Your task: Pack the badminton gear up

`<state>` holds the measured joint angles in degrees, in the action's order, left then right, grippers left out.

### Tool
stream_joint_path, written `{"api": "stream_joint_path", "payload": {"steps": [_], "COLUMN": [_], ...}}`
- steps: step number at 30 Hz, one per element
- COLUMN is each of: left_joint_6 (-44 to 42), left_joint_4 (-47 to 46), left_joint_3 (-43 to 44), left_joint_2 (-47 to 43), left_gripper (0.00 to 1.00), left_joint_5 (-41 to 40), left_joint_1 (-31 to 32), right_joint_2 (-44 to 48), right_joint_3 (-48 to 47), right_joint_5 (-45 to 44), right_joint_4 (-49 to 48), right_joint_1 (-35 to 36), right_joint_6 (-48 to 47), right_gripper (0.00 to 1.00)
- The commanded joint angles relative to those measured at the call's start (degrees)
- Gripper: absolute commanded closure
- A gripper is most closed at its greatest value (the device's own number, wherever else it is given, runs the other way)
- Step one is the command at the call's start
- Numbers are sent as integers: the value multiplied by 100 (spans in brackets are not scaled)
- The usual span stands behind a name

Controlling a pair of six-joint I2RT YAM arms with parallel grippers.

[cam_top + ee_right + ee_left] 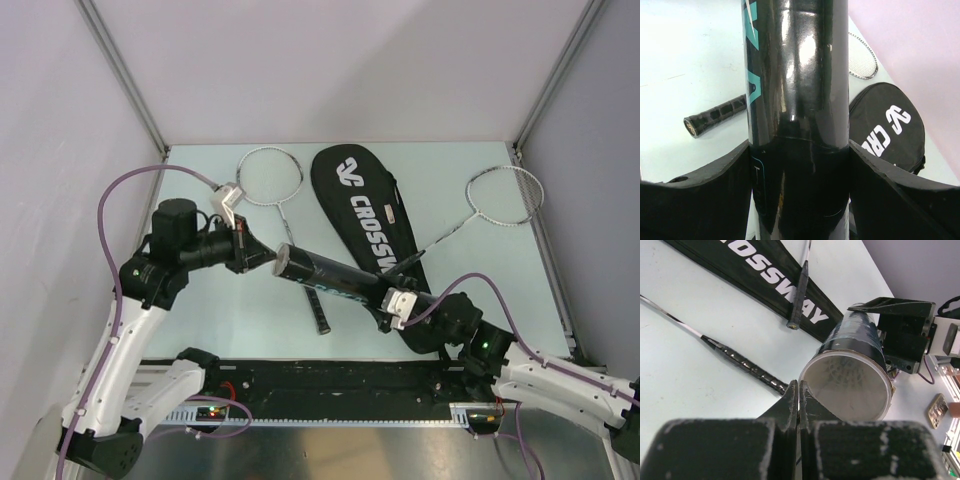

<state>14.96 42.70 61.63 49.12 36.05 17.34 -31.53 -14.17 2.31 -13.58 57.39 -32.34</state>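
My right gripper (388,303) (799,165) is shut on the black tube (330,278) (797,75) near its base and holds it off the table, tilted with its mouth end up. The tube's open mouth (850,385) faces my left gripper (264,258) (799,390), which is shut and empty at the rim. White feather-like ribs (842,371) show faintly deep inside. The black CROSSWAY bag (362,205) (765,282) (885,127) lies flat behind. One racquet (270,177) lies left of the bag, its handle (316,308) (747,365) (715,115) under the tube. The other racquet (505,195) lies with its handle (799,292) across the bag.
The pale green table (200,320) is fenced by grey walls and slanted metal posts (125,75). A black rail with electronics (330,385) runs along the near edge. Purple cables (105,215) loop off both arms.
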Motion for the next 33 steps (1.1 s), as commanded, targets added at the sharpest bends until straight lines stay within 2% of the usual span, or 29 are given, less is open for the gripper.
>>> {"api": "stream_joint_path", "payload": {"steps": [1, 4, 9, 12, 26, 33], "left_joint_6": [-84, -79, -95, -101, 108, 184], "left_joint_4": [-14, 20, 102, 125, 169, 166], "left_joint_3": [92, 185, 364, 426, 655, 599], "left_joint_2": [71, 137, 83, 29, -171, -94], "left_gripper": [99, 92, 64, 57, 57, 60], "left_joint_5": [-407, -489, -654, -640, -441, -326], "left_joint_1": [67, 79, 80, 81, 99, 448], "right_joint_2": [-103, -156, -113, -129, -178, -284], "right_joint_3": [-385, -399, -405, -402, -415, -480], "right_joint_5": [-93, -99, -123, -102, -85, -127], "right_joint_4": [-798, -804, -722, -691, -732, -776], "right_joint_1": [49, 51, 53, 49, 61, 62], "right_joint_6": [99, 96, 102, 130, 177, 92], "right_gripper": [95, 96, 95, 95, 95, 95]}}
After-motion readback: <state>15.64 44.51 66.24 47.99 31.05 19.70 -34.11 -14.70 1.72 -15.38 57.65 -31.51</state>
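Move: The mouth of the tube, which the right hand still grips near the far end, is about 3 cm to the right of the left hand's shut fingertips, 2 cm back and 1 cm below. Down on the table, some 23 cm lower, the racket handle lies about 5 cm ahead and 4 cm right, and the bag's middle 17 cm ahead and 24 cm right. From the right hand, the tube mouth is roughly 10 cm ahead, 22 cm left and 8 cm higher. Forward and down first, only about 1.5 cm, the left hand noses in beside the tube's mouth as its empty, shut fingers start to open; they reach a bit under half open while the hand turns back and rises some 3.5 cm in front of the mouth, tips lifting a few degrees. The right hand stays put, still holding the tube with its open end towards the left gripper. ##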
